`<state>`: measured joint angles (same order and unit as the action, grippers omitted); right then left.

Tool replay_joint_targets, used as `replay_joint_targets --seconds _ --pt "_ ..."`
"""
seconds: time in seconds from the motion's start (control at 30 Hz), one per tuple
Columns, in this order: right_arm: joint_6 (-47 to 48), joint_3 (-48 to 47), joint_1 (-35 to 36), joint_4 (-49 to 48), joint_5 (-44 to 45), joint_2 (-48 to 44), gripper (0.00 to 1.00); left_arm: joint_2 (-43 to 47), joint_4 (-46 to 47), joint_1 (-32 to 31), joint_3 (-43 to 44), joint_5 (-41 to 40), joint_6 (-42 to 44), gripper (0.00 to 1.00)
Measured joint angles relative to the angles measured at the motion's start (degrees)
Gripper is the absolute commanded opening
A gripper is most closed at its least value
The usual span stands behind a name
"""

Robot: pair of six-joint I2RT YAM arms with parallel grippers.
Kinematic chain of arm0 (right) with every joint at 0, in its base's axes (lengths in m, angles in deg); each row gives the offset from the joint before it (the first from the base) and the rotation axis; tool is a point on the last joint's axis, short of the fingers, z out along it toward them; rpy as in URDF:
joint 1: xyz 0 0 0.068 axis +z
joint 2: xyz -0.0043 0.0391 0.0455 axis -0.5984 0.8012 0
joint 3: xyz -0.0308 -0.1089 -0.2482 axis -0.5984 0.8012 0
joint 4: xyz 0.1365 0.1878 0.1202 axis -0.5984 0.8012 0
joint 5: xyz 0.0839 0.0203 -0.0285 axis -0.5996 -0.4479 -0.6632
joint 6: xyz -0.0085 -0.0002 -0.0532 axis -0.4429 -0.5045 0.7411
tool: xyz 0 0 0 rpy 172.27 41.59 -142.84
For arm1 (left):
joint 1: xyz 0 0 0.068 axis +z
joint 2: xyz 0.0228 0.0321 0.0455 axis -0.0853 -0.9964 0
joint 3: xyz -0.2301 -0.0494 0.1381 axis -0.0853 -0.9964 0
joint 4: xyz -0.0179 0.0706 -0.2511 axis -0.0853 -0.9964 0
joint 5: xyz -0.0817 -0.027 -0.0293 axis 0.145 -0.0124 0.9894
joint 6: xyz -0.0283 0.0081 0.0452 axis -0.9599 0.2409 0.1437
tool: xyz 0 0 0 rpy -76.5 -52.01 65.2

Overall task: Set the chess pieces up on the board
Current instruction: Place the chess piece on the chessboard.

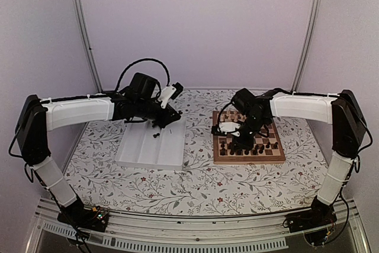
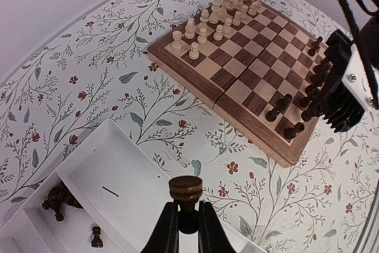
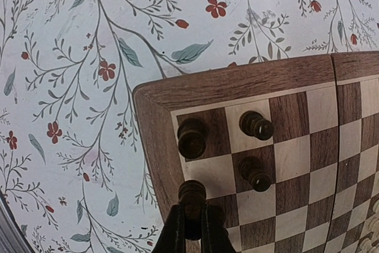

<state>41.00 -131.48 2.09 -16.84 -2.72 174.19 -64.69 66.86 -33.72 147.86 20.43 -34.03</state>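
My left gripper (image 2: 188,208) is shut on a dark chess piece (image 2: 186,189), held base-up over the far end of the white tray (image 2: 118,164). In the top view the left gripper (image 1: 169,117) hangs over the tray's far end. My right gripper (image 3: 192,213) is shut on another dark piece (image 3: 192,192), just above an edge square near a corner of the board (image 3: 237,81). Three dark pieces (image 3: 192,140) stand on squares beside it. From the top, the right gripper (image 1: 241,136) is over the left part of the board (image 1: 249,158), whose near rows hold several dark pieces (image 1: 254,148).
Inside the tray lie a dark knight-like piece (image 2: 59,197) and a small dark pawn (image 2: 96,238). Pale wooden pieces (image 2: 204,28) fill the board's far rows. The right arm (image 2: 340,96) hangs over the board's dark-piece side. A flowered cloth (image 1: 195,188) covers the table.
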Motion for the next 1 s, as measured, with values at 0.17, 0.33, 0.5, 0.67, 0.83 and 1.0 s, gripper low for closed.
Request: replay_joint_targets --seconds 0.17,0.33,0.5,0.67,0.83,1.0 --pt "0.0 0.0 0.0 -0.9 0.3 0.3 0.07 0.0 0.0 0.0 0.0 0.2 0.0 0.01" --pt "0.1 0.0 0.0 -1.4 1.0 1.1 0.11 0.0 0.0 0.0 0.0 0.3 0.0 0.01" --pt "0.1 0.0 0.0 -1.5 1.3 2.0 0.17 0.0 0.0 0.0 0.0 0.6 0.0 0.01" --pt "0.1 0.1 0.0 -1.8 1.4 2.1 0.29 -0.1 -0.1 0.0 0.0 1.0 0.0 0.01" --pt "0.1 0.0 0.0 -1.4 1.4 2.1 0.35 -0.4 -0.3 0.0 0.0 1.5 0.0 0.01" --pt "0.0 -2.6 0.0 1.4 1.0 1.6 0.38 -1.0 -0.5 0.0 0.0 4.7 0.0 0.02"
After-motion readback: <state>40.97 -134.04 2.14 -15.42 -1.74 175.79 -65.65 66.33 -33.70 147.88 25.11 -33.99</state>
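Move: Beneath the right hand lies the goal for its held dark piece, the second square from the left in the board's near row, about 5 cm down, 1 cm ahead and 1 cm left. The corner piece stands some 3 cm left of that square, a pawn 3 cm beyond it, and a third-square piece about 3 cm to its right. For the left hand, the square is about 18 cm right, 5 cm back and 15 cm down. Easing down about 1 cm and barely half a centimetre forward, the right hand sets its dark piece on the second square between the corner piece and the third-square piece. It stays low while the fingers open to about a third, then starts straight up, roughly 1.5 cm. The left hand keeps its piece and drifts some 1.5 cm back and right, sinking slightly. ##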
